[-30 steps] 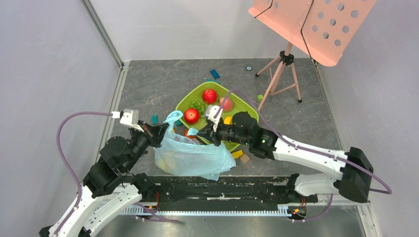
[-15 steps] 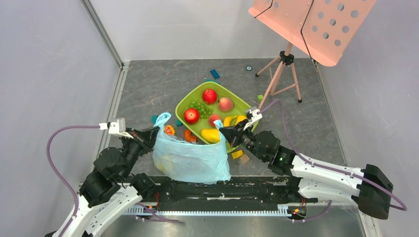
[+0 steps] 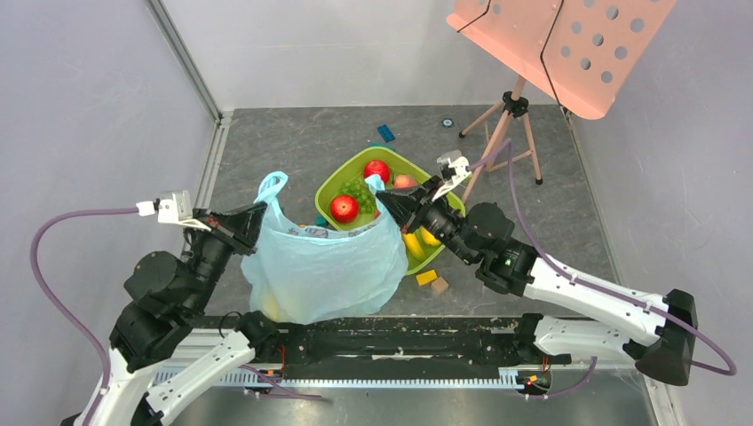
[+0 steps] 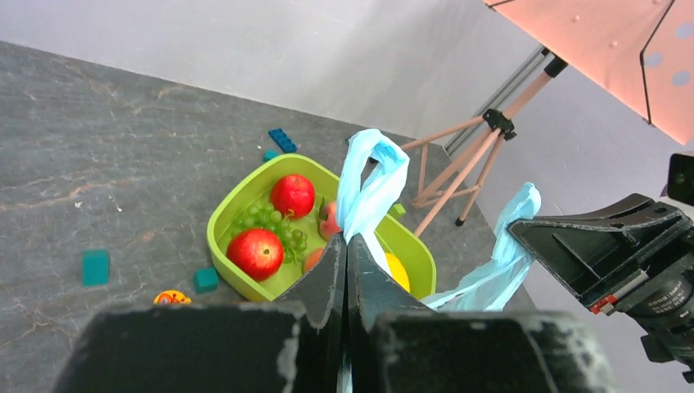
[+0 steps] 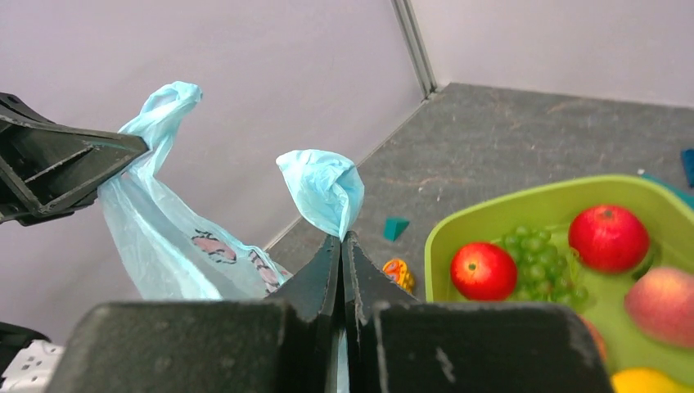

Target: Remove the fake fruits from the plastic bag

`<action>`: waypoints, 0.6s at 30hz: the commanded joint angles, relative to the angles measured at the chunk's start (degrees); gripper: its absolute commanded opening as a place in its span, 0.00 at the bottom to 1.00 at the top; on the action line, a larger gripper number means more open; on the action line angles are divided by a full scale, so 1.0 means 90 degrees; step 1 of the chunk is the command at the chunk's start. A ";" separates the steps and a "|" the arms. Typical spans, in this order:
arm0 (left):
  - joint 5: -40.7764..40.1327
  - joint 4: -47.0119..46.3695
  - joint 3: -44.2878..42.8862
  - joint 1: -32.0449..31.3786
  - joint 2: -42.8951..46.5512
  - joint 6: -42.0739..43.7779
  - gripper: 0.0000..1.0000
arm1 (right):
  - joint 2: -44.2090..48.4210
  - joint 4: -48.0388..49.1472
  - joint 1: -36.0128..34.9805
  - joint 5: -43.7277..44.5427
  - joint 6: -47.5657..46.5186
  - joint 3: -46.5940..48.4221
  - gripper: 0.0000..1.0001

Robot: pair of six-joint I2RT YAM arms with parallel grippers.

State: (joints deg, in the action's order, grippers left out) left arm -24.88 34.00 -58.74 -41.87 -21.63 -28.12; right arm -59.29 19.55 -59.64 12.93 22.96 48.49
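Note:
The light-blue plastic bag (image 3: 315, 271) hangs stretched between my two grippers. My left gripper (image 3: 253, 213) is shut on its left handle (image 4: 372, 176). My right gripper (image 3: 384, 197) is shut on its right handle (image 5: 323, 188). A faint yellow shape (image 3: 271, 306) shows through the bag's lower left. Fake fruits lie in the green tray (image 3: 355, 163) behind the bag: two red apples (image 3: 344, 209) (image 3: 376, 170), green grapes (image 3: 358, 189), a peach (image 3: 405, 181) and yellow pieces (image 3: 417, 241). The wrist views show the same apples (image 4: 256, 252) (image 5: 483, 270).
A tripod (image 3: 502, 133) with a pink perforated board (image 3: 559, 44) stands at the back right, close to the tray. Small blocks lie about: blue (image 3: 385, 133), yellow (image 3: 426, 277), brown (image 3: 439, 285), teal (image 4: 95, 266). An orange toy (image 5: 397, 273) lies beside the tray.
Both grippers have risen and moved apart with the handles. The bag has gone from hanging slumped near the floor to hanging stretched wide.

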 commanded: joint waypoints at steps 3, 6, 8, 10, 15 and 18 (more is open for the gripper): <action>-0.0311 -0.0471 -0.0369 -0.0016 -0.0410 0.0777 0.02 | -0.0504 -0.0506 0.0005 0.0160 -0.0809 0.0989 0.00; -0.0236 -0.0637 -0.0394 -0.0016 -0.0502 0.0949 0.02 | -0.0726 -0.0610 0.0022 0.0221 -0.1039 0.1274 0.00; -0.0348 -0.0723 -0.0464 -0.0011 -0.0591 0.1052 0.02 | -0.0890 -0.0658 0.0076 0.0205 -0.1110 0.1508 0.00; -0.0501 -0.0779 -0.0615 -0.0016 -0.0694 0.1168 0.02 | -0.1099 -0.0726 0.0157 0.0065 -0.1127 0.1801 0.00; -0.1195 -0.0665 -0.1213 -0.0016 -0.1189 0.1494 0.02 | -0.1817 -0.0911 0.0457 -0.0485 -0.1087 0.2630 0.00; -0.1380 -0.0675 -0.1623 -0.0015 -0.1511 0.1746 0.02 | -0.2271 -0.0945 0.0629 -0.0829 -0.1109 0.3289 0.00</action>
State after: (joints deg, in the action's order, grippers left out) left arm -31.94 32.42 -67.75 -41.87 -32.21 -18.00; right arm -76.29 10.83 -55.59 10.02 14.11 70.46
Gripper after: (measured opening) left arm 0.032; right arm 0.007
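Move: The blue plastic bag hangs by its two handles between the grippers. Its body is roughly 10 cm to the left hand's right and 2 cm back, and about 10 cm to the right hand's left and 6 cm back, some 15 cm below both. The green tray lies on the table about 25 cm ahead and 22 cm right of the left hand; from the right hand it is 20 cm ahead, 3 cm right. The tray's near-left red apple is about 21 cm ahead and 9 cm left of the right hand. The bag, still pinched by one handle in each pair of shut fingers, is carried on forward and higher. The right hand leads, about 6 cm forward with some 4 cm left and 3 cm up, closing in on the left hand; the left goes only about 3 cm forward and as much up. Climbing eases midway, then quickens, and both wrists roll about 10 degrees, opposite ways. ##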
